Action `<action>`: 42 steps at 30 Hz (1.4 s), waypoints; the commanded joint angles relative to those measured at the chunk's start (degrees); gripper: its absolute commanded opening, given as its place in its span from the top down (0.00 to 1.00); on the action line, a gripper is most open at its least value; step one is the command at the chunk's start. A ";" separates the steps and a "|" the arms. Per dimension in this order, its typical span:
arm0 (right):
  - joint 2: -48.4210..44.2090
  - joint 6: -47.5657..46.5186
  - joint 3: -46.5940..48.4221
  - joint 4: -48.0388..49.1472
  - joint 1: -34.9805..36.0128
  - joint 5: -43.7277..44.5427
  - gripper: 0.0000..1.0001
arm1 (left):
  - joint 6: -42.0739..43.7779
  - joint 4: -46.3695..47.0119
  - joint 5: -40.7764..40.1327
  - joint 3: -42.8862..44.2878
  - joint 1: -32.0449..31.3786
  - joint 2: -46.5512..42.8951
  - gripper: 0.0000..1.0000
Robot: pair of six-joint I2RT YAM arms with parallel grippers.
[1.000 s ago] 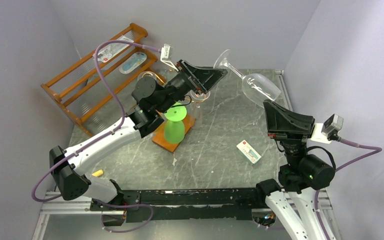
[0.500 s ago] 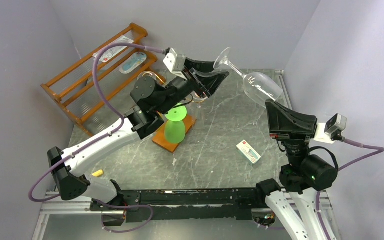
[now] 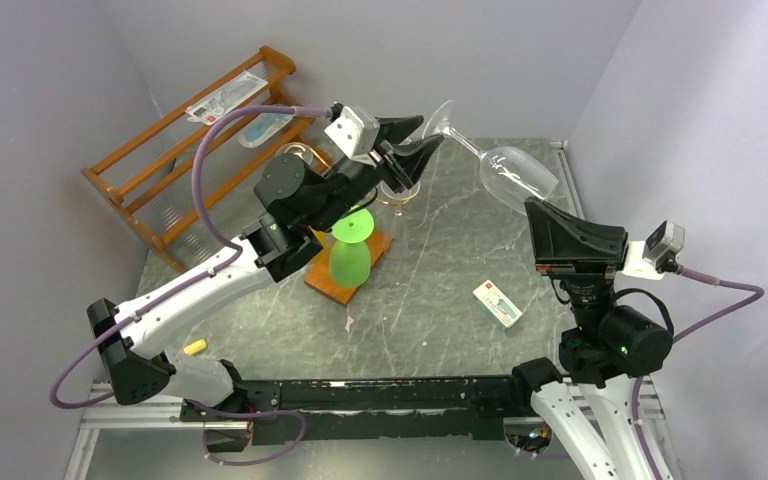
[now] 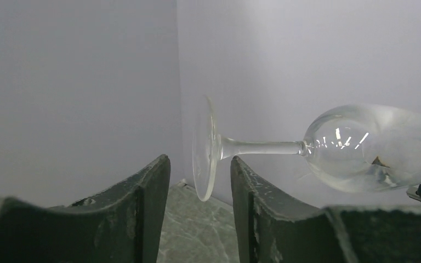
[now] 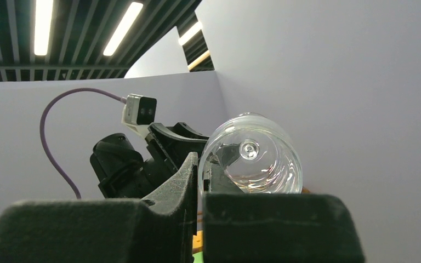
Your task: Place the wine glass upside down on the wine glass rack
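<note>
A clear wine glass (image 3: pixel 516 176) hangs almost level in the air over the far side of the table, its foot pointing left. My right gripper (image 3: pixel 540 208) is shut on the rim of its bowl; in the right wrist view the gripper (image 5: pixel 200 164) pinches the glass wall (image 5: pixel 252 159). My left gripper (image 3: pixel 428 135) is open beside the foot. In the left wrist view the foot (image 4: pixel 205 148) stands between the open fingers of the left gripper (image 4: pixel 199 159), not touching them. The gold rack on its orange-brown base (image 3: pixel 332 288) is partly hidden by my left arm.
A green glass (image 3: pixel 348 255) hangs upside down on the rack. A stepped wooden slatted shelf (image 3: pixel 150 175) holding packets stands at the far left. A small white box (image 3: pixel 498 303) lies near my right arm. A small yellow object (image 3: pixel 194 346) lies at the near left.
My left wrist has turned and risen, bringing its open fingers round the glass's foot. My right gripper has held the glass nearly still.
</note>
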 commanded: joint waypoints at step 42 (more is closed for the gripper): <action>-6.09 6.62 11.33 -52.63 -0.14 30.06 0.23 | 61.95 15.13 -2.87 -4.36 -4.90 3.35 0.95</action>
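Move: Just ahead of the open left fingers is the wine glass's foot, about 2 cm forward, 2 cm right and 2 cm higher. The top of the gold rack is roughly 12 cm left, 3 cm ahead and 19 cm below the left hand; of the glasses hung there, a clear one is 4 cm left, 1 ahead, 27 below, the green one 11 left, 6 back, 27 below. From the right hand, still pinching the bowl's rim, the foot is about 12 cm ahead, 13 left and 4 higher. Closing on the foot while staying almost in place, the left fingers pinch it, then the left wrist rolls some 50 degrees clockwise as seen from behind the hand, swinging the bowl downward. Only after that grip is made does the right hand open, let go of the rim and draw away, about 7 cm down and 5 cm to its right, drifting forward too as its fingers tip down. ##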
